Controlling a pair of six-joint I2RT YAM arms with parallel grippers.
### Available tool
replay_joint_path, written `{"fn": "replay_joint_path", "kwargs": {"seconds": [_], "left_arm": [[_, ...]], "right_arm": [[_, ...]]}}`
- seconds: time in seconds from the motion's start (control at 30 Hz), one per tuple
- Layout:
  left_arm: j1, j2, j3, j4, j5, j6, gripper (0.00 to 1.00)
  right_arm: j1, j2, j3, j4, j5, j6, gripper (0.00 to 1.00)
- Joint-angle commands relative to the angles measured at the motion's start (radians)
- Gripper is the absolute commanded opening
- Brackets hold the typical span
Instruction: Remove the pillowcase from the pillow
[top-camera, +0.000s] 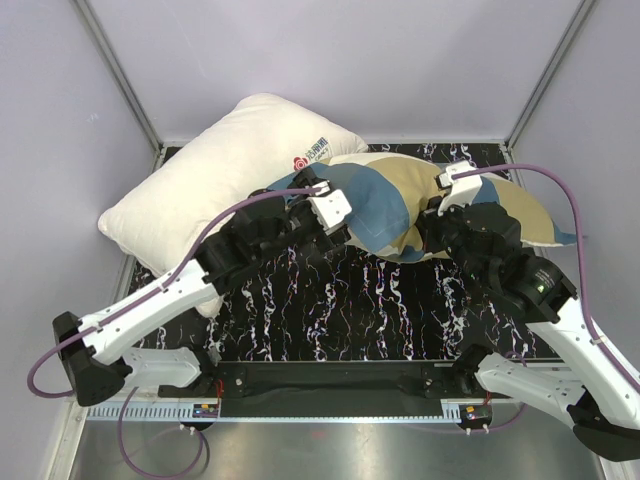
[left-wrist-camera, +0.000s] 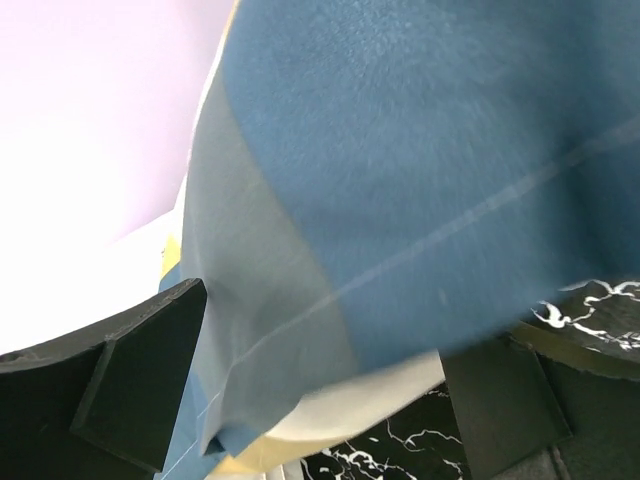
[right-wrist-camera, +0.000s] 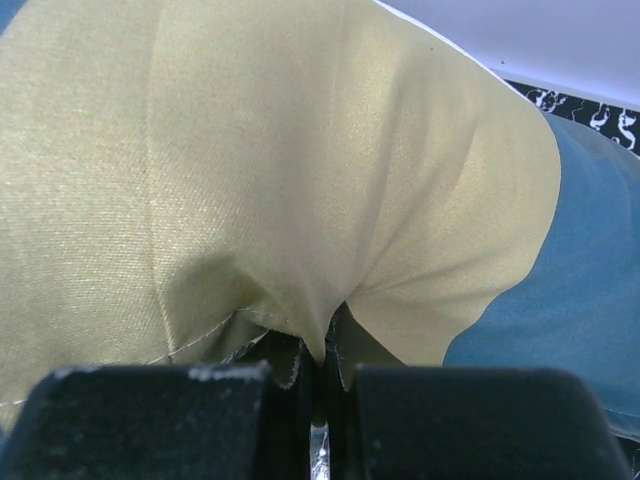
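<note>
The pillowcase (top-camera: 400, 205), in teal, tan and cream checks, is held up above the back of the mat with the pillow already out of it. My left gripper (top-camera: 335, 210) is at its left end and stands open. In the left wrist view the blue cloth (left-wrist-camera: 420, 180) hangs between the spread fingers (left-wrist-camera: 130, 380), and an off-white strip of the pillowcase (left-wrist-camera: 360, 400) shows under it. My right gripper (top-camera: 452, 190) is on top of the right half. It is shut on a pinched fold of the tan pillowcase (right-wrist-camera: 300, 200), which rises from the right gripper (right-wrist-camera: 318, 350).
The white pillow with a red printed logo (top-camera: 220, 190) lies at the back left, beside the checked pillowcase. The black marbled mat (top-camera: 380, 300) covers the table. Grey walls with metal posts close in the back and both sides.
</note>
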Motion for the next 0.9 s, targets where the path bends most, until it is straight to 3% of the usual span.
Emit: {"fn": "replay_joint_path", "kwargs": {"seconds": [0.0, 0.17, 0.2, 0.23, 0.3, 0.33, 0.37, 0.4, 0.57, 0.63, 0.67, 0.73, 0.77, 0.87], "left_arm": [[-0.004, 0.039, 0.043, 0.11, -0.052, 0.04, 0.99], [-0.004, 0.059, 0.013, 0.11, 0.058, -0.003, 0.99], [-0.004, 0.065, 0.023, 0.083, 0.08, -0.011, 0.92], [-0.004, 0.082, 0.031, 0.066, 0.095, -0.02, 0.76], [-0.004, 0.093, 0.045, 0.02, 0.161, -0.045, 0.54], [-0.004, 0.098, 0.058, 0.0, 0.185, -0.049, 0.2], [-0.005, 0.098, 0.068, -0.015, 0.208, -0.06, 0.06], [-0.011, 0.092, 0.074, -0.035, 0.207, -0.068, 0.0], [-0.01, -0.005, 0.125, -0.081, 0.267, -0.157, 0.0], [-0.004, -0.042, 0.158, -0.117, 0.34, -0.21, 0.0], [0.012, -0.053, 0.166, -0.127, 0.371, -0.233, 0.0], [0.039, -0.089, 0.175, -0.112, 0.454, -0.336, 0.0], [0.087, -0.105, 0.163, -0.07, 0.486, -0.377, 0.0], [0.22, -0.169, 0.119, 0.08, 0.578, -0.584, 0.0]], "right_arm": [[-0.003, -0.029, 0.055, 0.106, -0.045, 0.009, 0.0], [-0.003, -0.035, 0.058, 0.11, -0.053, 0.014, 0.0], [-0.003, -0.027, 0.059, 0.113, -0.063, 0.017, 0.0], [-0.004, -0.018, 0.062, 0.121, -0.071, 0.022, 0.0], [-0.003, 0.0, 0.075, 0.13, -0.09, 0.028, 0.0], [-0.006, 0.02, 0.081, 0.138, -0.106, 0.031, 0.0], [-0.004, 0.031, 0.094, 0.139, -0.111, 0.029, 0.0], [-0.004, 0.04, 0.104, 0.138, -0.114, 0.031, 0.0], [-0.004, 0.102, 0.194, 0.121, -0.047, -0.003, 0.04], [-0.004, 0.138, 0.264, 0.095, 0.005, -0.032, 0.14], [-0.004, 0.152, 0.289, 0.089, 0.028, -0.036, 0.35], [-0.004, 0.2, 0.36, 0.063, 0.084, -0.061, 0.56], [-0.004, 0.214, 0.381, 0.057, 0.097, -0.07, 0.74], [-0.003, 0.264, 0.438, 0.029, 0.143, -0.086, 0.93]]}}
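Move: The blue end of the pillowcase hangs between the left hand's open fingers, its middle about 3 cm to the right, 1 cm ahead and 2 cm below. Its khaki fold, pinched in the right fingers, is roughly 13 cm to the left hand's right and 2 cm nearer; the white pillow's middle lies some 19 cm left, 3 cm farther out and 17 cm lower. From the right hand, the blue end sits about 10 cm left and 3 cm ahead. The pillowcase's blue end is pinched by the left fingers, which close on it as the hand sinks about 3.5 cm and edges right; the hand then draws it back and up, veering left at the end, the wrist tipping down some 20 degrees. The right hand keeps its pinch on the khaki fold at first, then opens, lets go and rises about 8 cm, easing forward. ##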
